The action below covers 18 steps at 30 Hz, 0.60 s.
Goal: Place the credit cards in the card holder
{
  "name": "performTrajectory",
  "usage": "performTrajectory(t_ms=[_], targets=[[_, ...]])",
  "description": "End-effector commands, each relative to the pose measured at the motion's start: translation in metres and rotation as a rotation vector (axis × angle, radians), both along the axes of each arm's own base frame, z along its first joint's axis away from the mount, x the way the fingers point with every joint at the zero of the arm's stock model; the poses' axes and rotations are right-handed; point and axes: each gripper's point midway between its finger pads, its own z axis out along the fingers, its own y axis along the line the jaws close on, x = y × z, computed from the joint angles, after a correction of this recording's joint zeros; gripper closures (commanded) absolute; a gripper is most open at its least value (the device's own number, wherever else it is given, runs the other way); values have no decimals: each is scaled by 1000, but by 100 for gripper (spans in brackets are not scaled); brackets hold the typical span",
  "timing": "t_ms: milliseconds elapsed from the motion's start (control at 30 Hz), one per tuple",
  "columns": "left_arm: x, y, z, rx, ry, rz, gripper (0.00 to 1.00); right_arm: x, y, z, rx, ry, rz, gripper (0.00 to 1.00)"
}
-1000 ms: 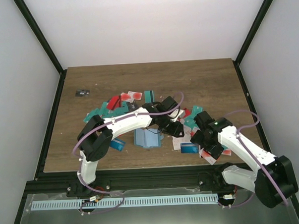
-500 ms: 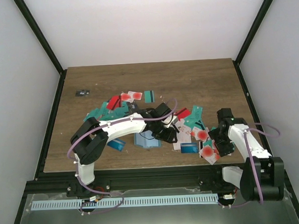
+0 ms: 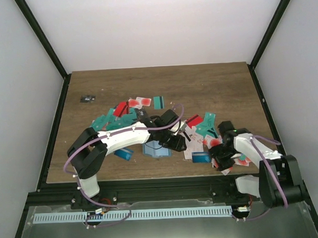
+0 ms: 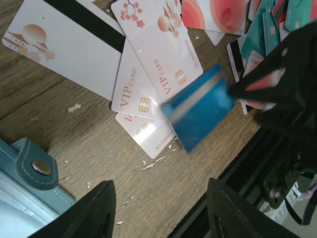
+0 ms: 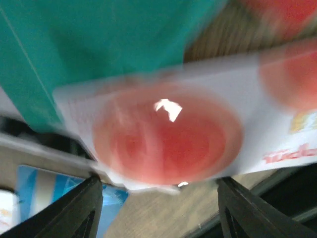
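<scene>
The teal-blue card holder (image 3: 156, 149) lies open on the table, and its snap tab (image 4: 30, 167) shows in the left wrist view. Credit cards are scattered around it. White VIP cards (image 4: 148, 64) and a glossy blue card (image 4: 200, 106) lie just beyond my left gripper (image 4: 161, 186), which is open over bare wood beside the holder (image 3: 180, 142). My right gripper (image 3: 222, 159) is low over the cards at the front right, its jaws apart. A white card with a red circle (image 5: 168, 139) lies at the right gripper's fingertips (image 5: 159, 181), blurred, with a teal card (image 5: 99, 49) behind it.
More teal, red and white cards (image 3: 124, 112) spread across the table behind the left arm. A small dark object (image 3: 87, 99) sits at the far left. The table's front rail (image 3: 151, 182) runs close to both grippers.
My right gripper swung out to the right, then came back left and lower onto the front-right cards, its jaws narrowing. The left gripper shifted slightly toward the near edge.
</scene>
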Motion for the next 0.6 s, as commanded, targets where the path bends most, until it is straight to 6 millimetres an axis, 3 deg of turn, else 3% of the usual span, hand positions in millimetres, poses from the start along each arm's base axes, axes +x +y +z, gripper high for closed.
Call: performTrajectory(t_ms=[0,133,267,400,567], targets=[[3,0,9,-22,-29,12,48,-16,44,-30,110,55,65,35],[2,3,9,-18,-30,18,48,-13,64,-32,147,56,128,37],[1,8,10,-16,-32,27,48,7,85,-22,178,-2,250,39],[-1,9,11,-21,-29,29,48,37,73,9,52,-99,323,38],[-4,8,11,-25,-22,10,48,46,61,31,-3,-167,355,37]])
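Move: About 8 cm to the right hand's left and 2 cm farther out lies the blue card, just below its parted fingers, which are down among the cards. The fanned white VIP cards are roughly 11 cm left and 9 cm ahead of that hand, and a red-circle card is some 9 cm ahead and 2 cm left. From the waiting left hand, the blue card is about 9 cm to the right, 5 cm back and 8 cm below. Sweeping quickly left close above the table, the right hand travels about 9 cm with a slight drift back, its leading finger pushing the blue card along from the right end. It then swings forward about 4 cm and lifts 1 to 2 cm, leaving the card and nearing the VIP cards, with the wrist turning some 15 degrees counter-clockwise and the fingers staying apart, empty. ##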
